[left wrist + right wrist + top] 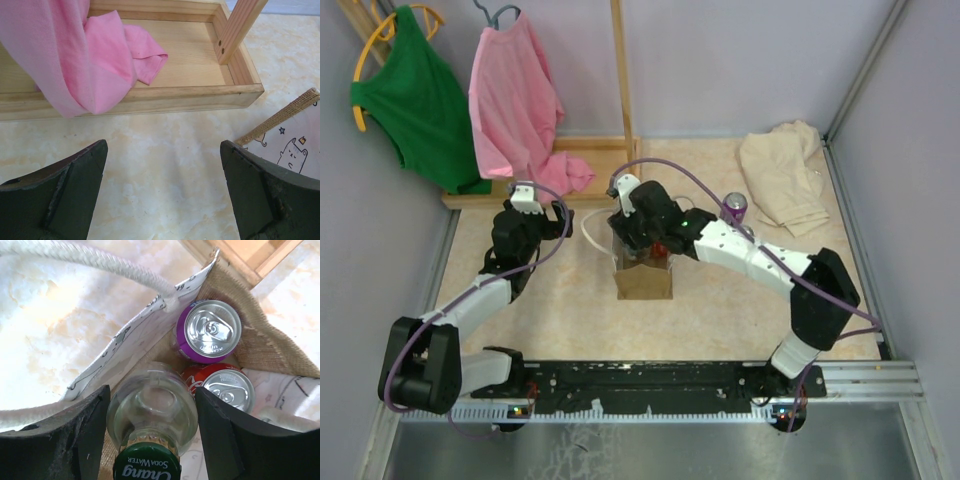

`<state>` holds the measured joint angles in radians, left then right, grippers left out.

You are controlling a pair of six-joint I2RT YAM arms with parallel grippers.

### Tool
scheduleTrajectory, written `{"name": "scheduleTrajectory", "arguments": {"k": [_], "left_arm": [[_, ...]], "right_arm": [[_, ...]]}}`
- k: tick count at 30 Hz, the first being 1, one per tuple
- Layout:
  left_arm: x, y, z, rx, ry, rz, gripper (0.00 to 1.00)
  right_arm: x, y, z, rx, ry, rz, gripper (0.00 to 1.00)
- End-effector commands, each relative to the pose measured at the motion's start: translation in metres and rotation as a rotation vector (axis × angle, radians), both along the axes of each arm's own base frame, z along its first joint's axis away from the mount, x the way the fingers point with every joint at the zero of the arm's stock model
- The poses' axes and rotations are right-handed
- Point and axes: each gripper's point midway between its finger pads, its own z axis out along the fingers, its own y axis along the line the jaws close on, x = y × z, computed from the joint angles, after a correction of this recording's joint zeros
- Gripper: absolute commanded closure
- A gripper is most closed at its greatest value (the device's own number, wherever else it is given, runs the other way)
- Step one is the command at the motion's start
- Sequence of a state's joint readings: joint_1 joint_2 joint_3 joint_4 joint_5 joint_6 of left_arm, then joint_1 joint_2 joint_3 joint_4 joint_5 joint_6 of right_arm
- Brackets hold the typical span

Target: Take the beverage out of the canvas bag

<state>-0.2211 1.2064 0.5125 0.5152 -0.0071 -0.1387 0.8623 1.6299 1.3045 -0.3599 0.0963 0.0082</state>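
The canvas bag [643,280] stands upright mid-table; its burlap lining [260,345] and white rope handle [100,262] show in the right wrist view. My right gripper [640,235] reaches into its mouth. There the gripper [152,395] is shut on a clear glass soda-water bottle [152,410] with a green cap, one finger on each side of it. A purple can [210,332] and a red can [227,387] stand in the bag beside the bottle. My left gripper [542,212] [164,150] hangs open over bare tabletop left of the bag, whose corner [295,145] shows at that view's right edge.
A wooden rack base [570,165] lies at the back, with a pink garment [520,100] draped into it and a green one [415,95] hanging at the far left. A second purple can [735,207] stands on the table by a pale beige cloth [785,175].
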Motion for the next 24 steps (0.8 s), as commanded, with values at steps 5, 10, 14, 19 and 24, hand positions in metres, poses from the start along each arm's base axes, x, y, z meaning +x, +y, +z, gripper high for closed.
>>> {"name": "scheduleTrajectory", "arguments": {"k": [5, 10, 14, 19, 24], "left_arm": [[0.004, -0.005, 0.015, -0.02, -0.035, -0.014, 0.0], [0.003, -0.006, 0.015, -0.022, -0.036, -0.016, 0.0], [0.003, -0.006, 0.015, -0.022, -0.036, -0.016, 0.0], [0.003, -0.006, 0.015, -0.023, -0.038, -0.016, 0.0], [0.002, -0.006, 0.015, -0.025, -0.039, -0.018, 0.0]], "right_arm": [[0.019, 0.008, 0.128, 0.247, -0.258, -0.048, 1.0], [0.023, 0.006, 0.144, 0.233, -0.27, -0.067, 1.0], [0.028, 0.004, 0.164, 0.224, -0.286, -0.085, 1.0], [0.033, 0.002, 0.18, 0.209, -0.296, -0.11, 1.0], [0.039, -0.004, 0.201, 0.203, -0.352, -0.141, 1.0]]}}
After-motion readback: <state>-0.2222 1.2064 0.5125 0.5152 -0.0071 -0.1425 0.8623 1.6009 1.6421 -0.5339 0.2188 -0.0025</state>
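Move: The right hand already holds the green soda bottle, still partly down in the canvas bag, whose middle lies about 4 cm to this hand's right, 1 cm ahead and 9 cm below. Inside, the purple can stands some 8 cm ahead and 2 cm right, the red can about 4 cm ahead and 8 cm right, both roughly 10 cm lower. From the idle left hand, the bottle is about 23 cm right, 6 cm back and 5 cm lower. Keeping its unchanged grip around the upper part of the bottle, the right hand carries on drawing it nearly straight up out of the canvas bag, about 13 cm in all, easing briefly after the first couple of centimetres and then rising much faster. Late in the lift it drifts some 2 cm forward, above the purple can's side of the bag, while the wrist tips the fingers up by about 10 degrees and turns slightly clockwise. ##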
